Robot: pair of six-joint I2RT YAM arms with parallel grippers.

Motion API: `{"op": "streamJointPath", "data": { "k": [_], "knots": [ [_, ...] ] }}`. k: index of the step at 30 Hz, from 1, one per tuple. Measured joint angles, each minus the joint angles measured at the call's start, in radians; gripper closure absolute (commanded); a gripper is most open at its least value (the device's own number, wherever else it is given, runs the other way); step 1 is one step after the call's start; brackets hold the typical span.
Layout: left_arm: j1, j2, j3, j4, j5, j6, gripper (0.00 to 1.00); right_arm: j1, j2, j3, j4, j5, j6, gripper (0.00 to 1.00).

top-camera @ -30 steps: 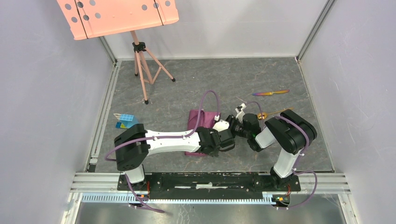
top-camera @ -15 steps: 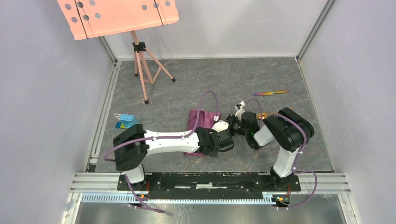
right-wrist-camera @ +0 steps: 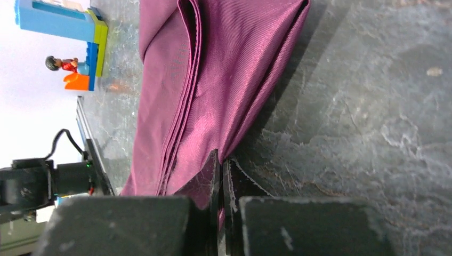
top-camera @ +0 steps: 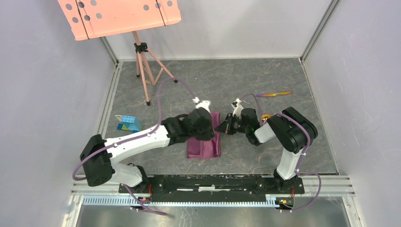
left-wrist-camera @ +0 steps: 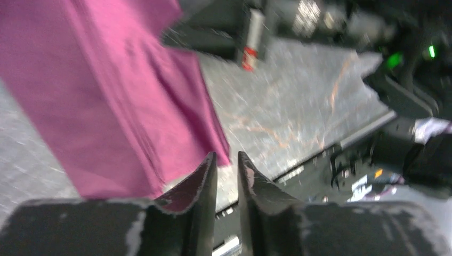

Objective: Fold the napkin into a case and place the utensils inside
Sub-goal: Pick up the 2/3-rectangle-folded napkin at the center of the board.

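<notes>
The plum-purple napkin [top-camera: 204, 147] lies folded into a narrow oblong at the table's middle. My left gripper [top-camera: 204, 130] hovers over its far half. In the left wrist view that gripper [left-wrist-camera: 226, 160] has its jaws a little apart with nothing between them, and the napkin [left-wrist-camera: 106, 90] lies beyond its left finger. My right gripper [top-camera: 220, 127] sits at the cloth's right edge. In the right wrist view it [right-wrist-camera: 220, 157] is shut on the napkin [right-wrist-camera: 213, 69] edge. The iridescent knife [top-camera: 274, 94] lies far right. Only the gold spoon [top-camera: 265, 117] bowl shows behind the right arm.
A small blue-and-orange block object [top-camera: 127, 123] stands left of the napkin, also seen in the right wrist view [right-wrist-camera: 69, 32]. A pink stand on a tripod [top-camera: 142, 61] is at the back left. Aluminium rails border the grey table.
The left arm swung from the napkin's near right corner up over its far half and its jaws parted. The right gripper moved slightly left and closed on the napkin's right edge.
</notes>
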Motion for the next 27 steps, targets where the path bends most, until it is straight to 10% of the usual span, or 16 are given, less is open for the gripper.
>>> {"op": "streamJointPath", "data": {
  "k": [9, 27],
  "knots": [
    [0.275, -0.05, -0.177, 0.172, 0.005, -0.041, 0.91, 0.0, -0.005, 0.116, -0.194, -0.062, -0.171, 1.0],
    [0.352, 0.23, -0.239, 0.402, -0.037, -0.055, 0.98, 0.053, -0.084, 0.283, -0.573, 0.116, -0.341, 1.0]
  ]
}}
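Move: Right hand: already pinches the napkin's right edge; the napkin's middle lies about 5 cm to its left and 2 cm back, a centimetre lower. From that hand the knife is some 14 cm ahead and 23 cm right, the spoon 6 cm ahead and 25 cm right. For the raised left hand, the napkin's middle is roughly 8 cm ahead, 7 cm left and 13 cm down; the blue toy stand is about 13 cm ahead and 37 cm left. Keeping its pinch on the napkin's right edge, the right hand eases about 2.5 cm forward, rises slightly near the end and rolls its left side down nearly 20 degrees. The left hand sweeps forward and left over the napkin, then sinks about 11 cm in all, turning some 25 degrees counter-clockwise and closing its fingers, until the shut tips seem to touch the cloth just left of the middle seam. ##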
